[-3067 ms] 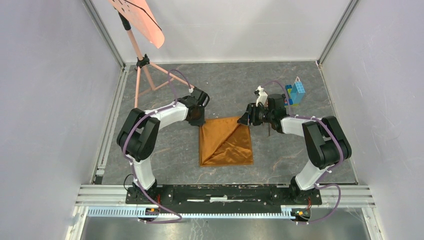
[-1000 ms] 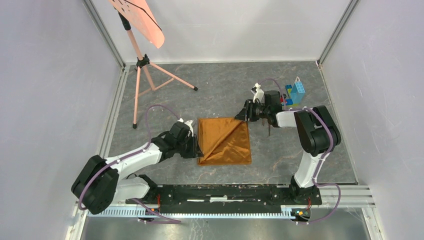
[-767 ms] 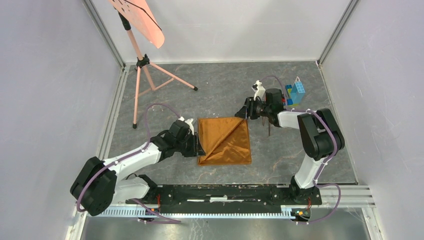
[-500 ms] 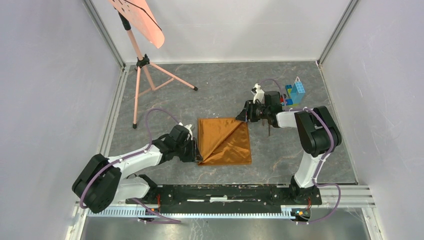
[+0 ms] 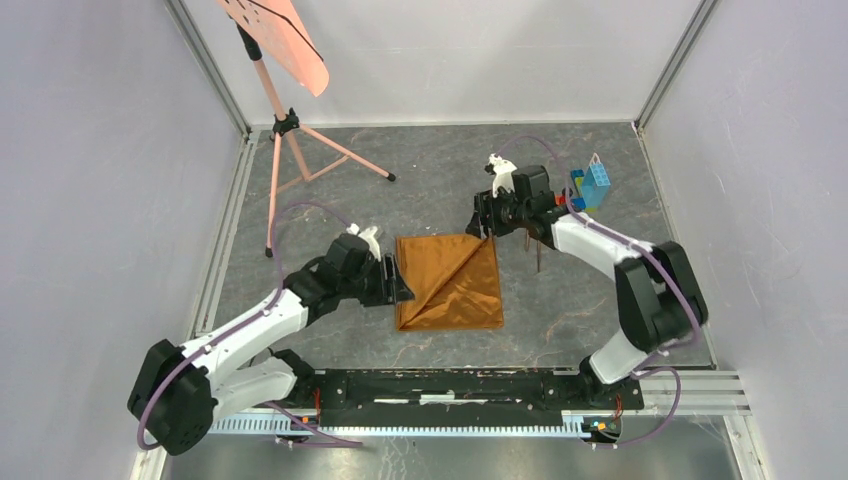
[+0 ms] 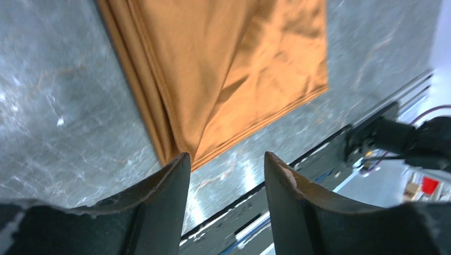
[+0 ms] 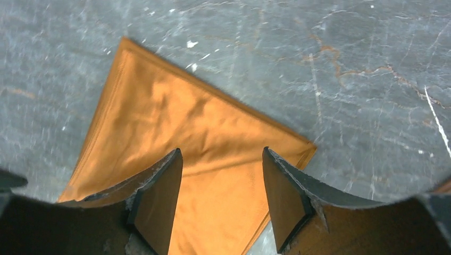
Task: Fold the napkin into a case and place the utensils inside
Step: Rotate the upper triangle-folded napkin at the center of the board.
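Observation:
The orange-brown napkin (image 5: 450, 282) lies flat on the grey table, folded into a square with a diagonal crease. My left gripper (image 5: 398, 285) sits at its left edge. In the left wrist view that gripper (image 6: 226, 155) is open with only bare table between its fingers, and the napkin (image 6: 223, 69) is just beyond its tips. My right gripper (image 5: 487, 225) hovers at the napkin's far right corner. It stands open (image 7: 221, 151) over the cloth (image 7: 202, 127) and holds nothing. A slim dark utensil (image 5: 538, 256) lies right of the napkin, under the right arm.
A pile of coloured toy bricks (image 5: 590, 185) sits at the back right. A salmon-pink sheet on a tripod stand (image 5: 285, 130) stands at the back left. The metal rail (image 5: 450, 385) with the arm bases runs along the near edge.
Both grippers have opened wider. The left one has let go of the napkin's far left corner and moved toward the near side along its left edge. The right arm has risen a little over the far right corner.

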Robot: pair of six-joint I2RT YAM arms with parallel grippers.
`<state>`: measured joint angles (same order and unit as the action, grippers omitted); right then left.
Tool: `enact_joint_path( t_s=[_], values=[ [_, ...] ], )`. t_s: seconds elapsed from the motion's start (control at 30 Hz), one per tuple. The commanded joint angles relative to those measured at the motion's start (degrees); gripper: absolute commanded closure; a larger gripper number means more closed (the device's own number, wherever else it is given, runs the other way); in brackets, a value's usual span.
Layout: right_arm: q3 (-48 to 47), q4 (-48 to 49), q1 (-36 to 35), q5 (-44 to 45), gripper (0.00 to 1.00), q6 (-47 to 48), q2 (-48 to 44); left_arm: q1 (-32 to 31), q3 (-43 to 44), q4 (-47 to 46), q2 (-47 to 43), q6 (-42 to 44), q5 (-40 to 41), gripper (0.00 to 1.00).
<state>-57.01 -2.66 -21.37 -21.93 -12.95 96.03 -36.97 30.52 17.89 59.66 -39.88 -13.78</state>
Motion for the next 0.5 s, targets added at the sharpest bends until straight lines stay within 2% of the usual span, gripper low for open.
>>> enact_joint_path(
  t_s=[0.0, 0.13, 0.2, 0.27, 0.47],
  values=[
    [5.85, -9.35, -4.88, 6.13, 0.37, 4.20, -9.30, 4.32, 6.70, 1.86, 1.39, 1.65, 1.06, 0.38],
    [16.44, -7.96, -9.96, 3.84, 0.48, 2.20, -15.40, 9.36, 11.92, 0.83, 8.91, 2.70, 4.62, 0.38],
    [21.34, -6.99, -10.36, 4.38, 0.57, 1.38, -18.39, 10.46, 15.11, 1.38, 13.23, 3.63, 7.42, 0.40],
    [24.31, -6.32, -10.36, 6.55, 0.61, 1.40, -20.97, 11.52, 17.41, 1.34, 16.10, 3.80, 7.55, 0.43],
    [29.16, -3.20, -9.65, 12.17, 0.63, 1.36, -21.78, 11.88, 14.37, -0.51, 12.45, 0.51, 8.51, 0.40]
  ],
)
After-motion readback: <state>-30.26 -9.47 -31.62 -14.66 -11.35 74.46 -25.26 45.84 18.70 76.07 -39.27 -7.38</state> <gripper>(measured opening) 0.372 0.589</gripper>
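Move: The right hand is about 7 cm above the napkin's far edge. The near right corner it heads for lies some 21 cm back and 5 cm to its right, the napkin's middle about 10 cm back and 7 cm left. The fork is about 2 cm ahead and 14 cm right. For the left hand, the far left corner is some 14 cm ahead, 2 cm left and 7 cm below; the near left corner lies about 7 cm back and 1 cm left. Closing by roughly half their gap, the right fingertips come down onto the cloth just short of the near right corner, after a slight rise and a sweep of about 16 cm back, and drag it a little to the right at the end. Meanwhile the left hand, clear of the napkin and still open, travels some 11 cm forward along its left edge towards the far left corner, first lifting slightly, drifting left and turning about 15 degrees counter-clockwise. ##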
